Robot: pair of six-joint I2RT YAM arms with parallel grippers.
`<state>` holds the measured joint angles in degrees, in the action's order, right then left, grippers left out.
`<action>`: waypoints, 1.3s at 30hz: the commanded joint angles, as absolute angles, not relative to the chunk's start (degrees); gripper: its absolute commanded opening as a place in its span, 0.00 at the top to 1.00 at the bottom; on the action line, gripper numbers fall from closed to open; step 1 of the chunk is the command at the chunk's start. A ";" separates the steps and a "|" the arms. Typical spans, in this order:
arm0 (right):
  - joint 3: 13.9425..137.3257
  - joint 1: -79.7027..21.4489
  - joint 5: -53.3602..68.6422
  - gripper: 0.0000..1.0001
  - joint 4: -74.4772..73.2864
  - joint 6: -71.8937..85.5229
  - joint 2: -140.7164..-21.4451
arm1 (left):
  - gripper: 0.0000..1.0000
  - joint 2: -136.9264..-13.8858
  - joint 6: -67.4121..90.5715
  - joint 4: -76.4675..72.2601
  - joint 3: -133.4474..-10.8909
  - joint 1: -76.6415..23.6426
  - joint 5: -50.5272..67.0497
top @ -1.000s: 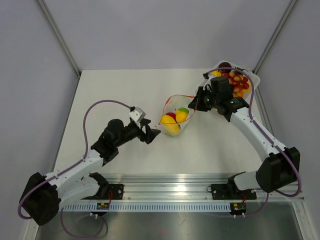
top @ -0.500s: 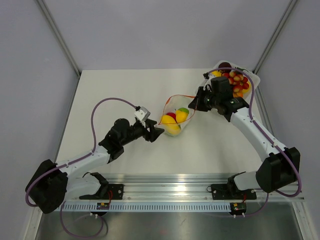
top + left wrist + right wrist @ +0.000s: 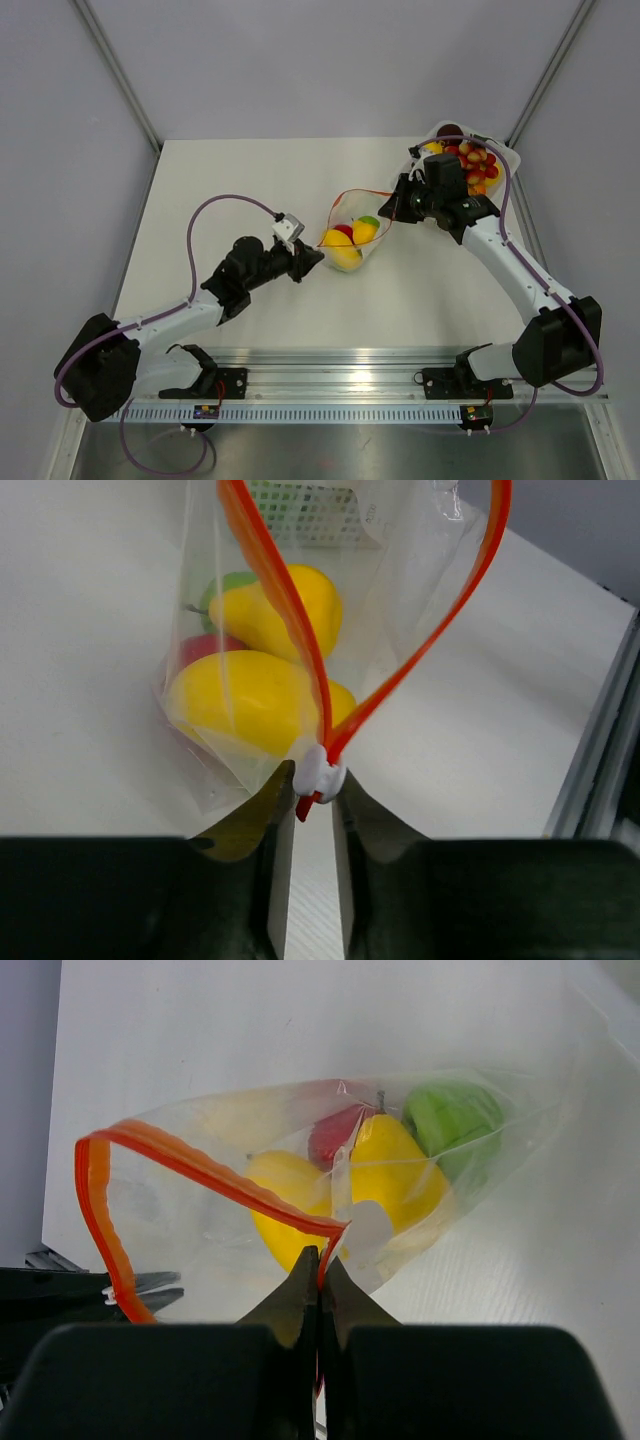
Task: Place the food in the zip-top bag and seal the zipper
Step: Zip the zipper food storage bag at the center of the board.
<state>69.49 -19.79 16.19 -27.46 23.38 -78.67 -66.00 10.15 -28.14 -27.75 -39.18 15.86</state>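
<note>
The clear zip-top bag (image 3: 352, 222) lies mid-table with its mouth open. Its orange-red zipper (image 3: 362, 192) forms a loop. Inside lies food (image 3: 342, 250): yellow, red and green toy fruits, which also show in the left wrist view (image 3: 250, 702) and the right wrist view (image 3: 392, 1172). My left gripper (image 3: 312, 258) is at the bag's near-left corner. Its jaws (image 3: 317, 785) stand narrowly apart, pinching the white slider (image 3: 318, 770) at the zipper's (image 3: 278, 590) end. My right gripper (image 3: 392, 210) is shut (image 3: 320, 1260) on the other end of the zipper (image 3: 200, 1167).
A white tray (image 3: 507, 154) at the far right corner holds several more toy fruits (image 3: 476, 166), just behind my right arm. The table's near edge meets a metal rail (image 3: 340, 360).
My left arm has reached right and forward to the bag's corner, and its jaws have narrowed around the white slider. My right gripper and the bag have barely moved.
</note>
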 commanded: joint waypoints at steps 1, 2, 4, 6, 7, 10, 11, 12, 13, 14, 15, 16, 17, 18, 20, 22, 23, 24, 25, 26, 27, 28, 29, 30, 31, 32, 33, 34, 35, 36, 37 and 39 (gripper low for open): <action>69.44 -19.25 17.05 1.00 -25.84 23.20 -76.11 | 0.89 -65.57 7.83 -29.19 -31.63 -39.46 12.92; 69.43 -19.16 17.14 1.00 -26.10 23.12 -76.03 | 1.00 -64.87 7.30 -28.05 -32.51 -39.46 12.57; 69.26 -19.25 18.18 1.00 -26.45 22.85 -76.11 | 1.00 -64.08 5.19 -25.23 -34.89 -39.46 12.31; 69.34 -19.16 20.03 1.00 -26.80 22.41 -76.29 | 1.00 -62.76 3.00 -24.35 -36.29 -39.46 13.00; 69.43 -19.25 21.78 1.00 -27.15 22.33 -76.38 | 1.00 -62.41 2.47 -24.43 -36.56 -39.46 12.92; 68.82 -19.25 23.20 1.00 -27.77 23.02 -75.50 | 1.00 -61.52 1.67 -26.36 -37.09 -39.38 10.47; 67.69 -19.25 23.20 1.00 -27.60 23.29 -74.89 | 1.00 -61.52 1.41 -26.89 -37.18 -39.38 9.85; 66.98 -19.25 22.94 1.00 -27.42 23.90 -73.06 | 1.00 -61.52 0.62 -27.42 -37.26 -39.37 8.97; 66.36 -19.16 22.85 1.00 -27.68 23.99 -72.17 | 1.00 -61.70 0.35 -27.42 -37.79 -39.20 9.05; 65.14 -19.16 22.94 0.95 -28.12 24.08 -71.11 | 1.00 -61.79 -0.43 -27.42 -37.97 -38.76 9.75; 64.69 -19.25 22.94 0.92 -28.47 23.82 -68.84 | 1.00 -61.87 -1.83 -27.33 -38.23 -38.24 13.06; 64.25 -19.16 23.03 0.87 -28.91 23.56 -67.86 | 1.00 -62.40 -1.76 -27.16 -38.67 -37.54 15.18; 63.73 -19.16 23.38 0.73 -30.40 22.95 -66.81 | 1.00 -62.75 -1.50 -26.72 -39.72 -35.62 20.25; 63.89 -19.16 23.99 0.64 -31.45 20.94 -65.23 | 1.00 -63.71 -0.54 -26.46 -40.42 -33.25 22.83; 64.68 -19.25 23.73 0.49 -35.22 18.47 -63.81 | 1.00 -64.42 -0.35 -26.02 -41.91 -31.22 27.31; 66.17 -19.25 21.81 0.34 -38.04 14.86 -62.14 | 1.00 -64.69 -0.26 -26.19 -42.36 -29.63 33.03; 69.14 -19.25 21.27 0.33 -41.19 13.72 -61.88 | 1.00 -64.60 -0.26 -25.32 -43.15 -28.75 35.57; 70.82 -19.25 21.18 0.32 -42.35 11.71 -61.35 | 1.00 -64.43 -0.52 -24.79 -43.42 -28.48 36.90; 72.41 -19.16 23.10 0.31 -43.15 10.47 -60.83 | 1.00 -64.42 -0.96 -24.35 -43.77 -28.22 38.13; 74.77 -19.25 24.86 0.31 -43.15 8.98 -60.39 | 1.00 -64.51 -1.49 -23.13 -44.20 -27.95 40.67; 76.27 -19.42 28.18 0.31 -41.50 6.44 -59.42 | 1.00 -64.60 -2.71 -22.51 -45.17 -27.86 42.00; 76.29 -19.60 29.69 0.32 -41.48 5.46 -58.89 | 1.00 -64.69 -3.16 -21.80 -45.70 -27.86 42.88; 77.07 -19.77 31.36 0.33 -38.96 4.14 -58.71 | 1.00 -64.95 -3.60 -21.01 -46.14 -27.69 44.02; 77.43 -20.65 33.99 0.34 -37.72 2.56 -58.62 | 1.00 -65.21 -4.39 -19.53 -47.19 -27.60 46.64; 78.04 -21.35 35.84 0.36 -36.75 1.07 -58.80 | 1.00 -65.30 -4.57 -18.90 -47.46 -27.51 47.97; 77.79 -22.31 36.73 0.37 -33.61 0.36 -58.80 | 1.00 -65.39 -4.83 -17.94 -47.90 -27.51 50.51; 77.35 -25.46 37.00 0.37 -31.57 -3.22 -58.62 | 1.00 -65.30 -5.44 -17.41 -48.07 -27.51 51.49; 76.13 -26.97 37.26 0.36 -29.38 -4.56 -58.62 | 1.00 -65.39 -5.62 -16.88 -48.51 -27.42 52.37; 75.68 -28.37 37.79 0.36 -25.61 -6.22 -58.71 | 1.00 -65.30 -5.62 -16.18 -48.69 -27.51 53.25; 75.67 -29.87 38.40 0.35 -24.45 -9.02 -60.02 | 1.00 -65.30 -5.63 -15.91 -48.78 -27.51 53.09; 77.41 -31.62 37.71 0.34 -23.82 -9.84 -61.42 | 1.00 -65.30 -5.63 -15.73 -49.04 -27.51 53.00; 80.58 -33.39 36.31 0.34 -26.70 -13.33 -66.67 | 1.00 -65.13 -5.89 -14.85 -49.31 -27.51 53.26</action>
<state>76.82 -30.96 35.33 -30.28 -4.67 -60.80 -65.47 -4.01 -13.87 -46.04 -27.79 48.84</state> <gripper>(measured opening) 0.655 0.005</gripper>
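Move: The white slider of the bag's zipper sits practically between the left fingertips, which are still a little apart; the mango in the bag lies about 7 cm ahead, 4 cm right and 10 cm below the left hand, the pear 11 cm ahead, 10 cm right and about as low. The right hand, shut on the far corner of the orange zipper rim, has that slider about 16 cm to its left, 9 cm back and 5 cm lower, and the pear 2 cm ahead, 6 cm left and 15 cm below. The left fingers close and pinch the slider, then lift it by about 10 cm, with a short swing forward and back again, while the hand turns some 25 degrees clockwise. The right hand first keeps its pinch on the rim corner, then opens, lets go and draws back about 13 cm while climbing some 15 cm, lastly swinging left and turning counter-clockwise with its fingers tipping up, so that it comes, open, nearer to the slider end. ##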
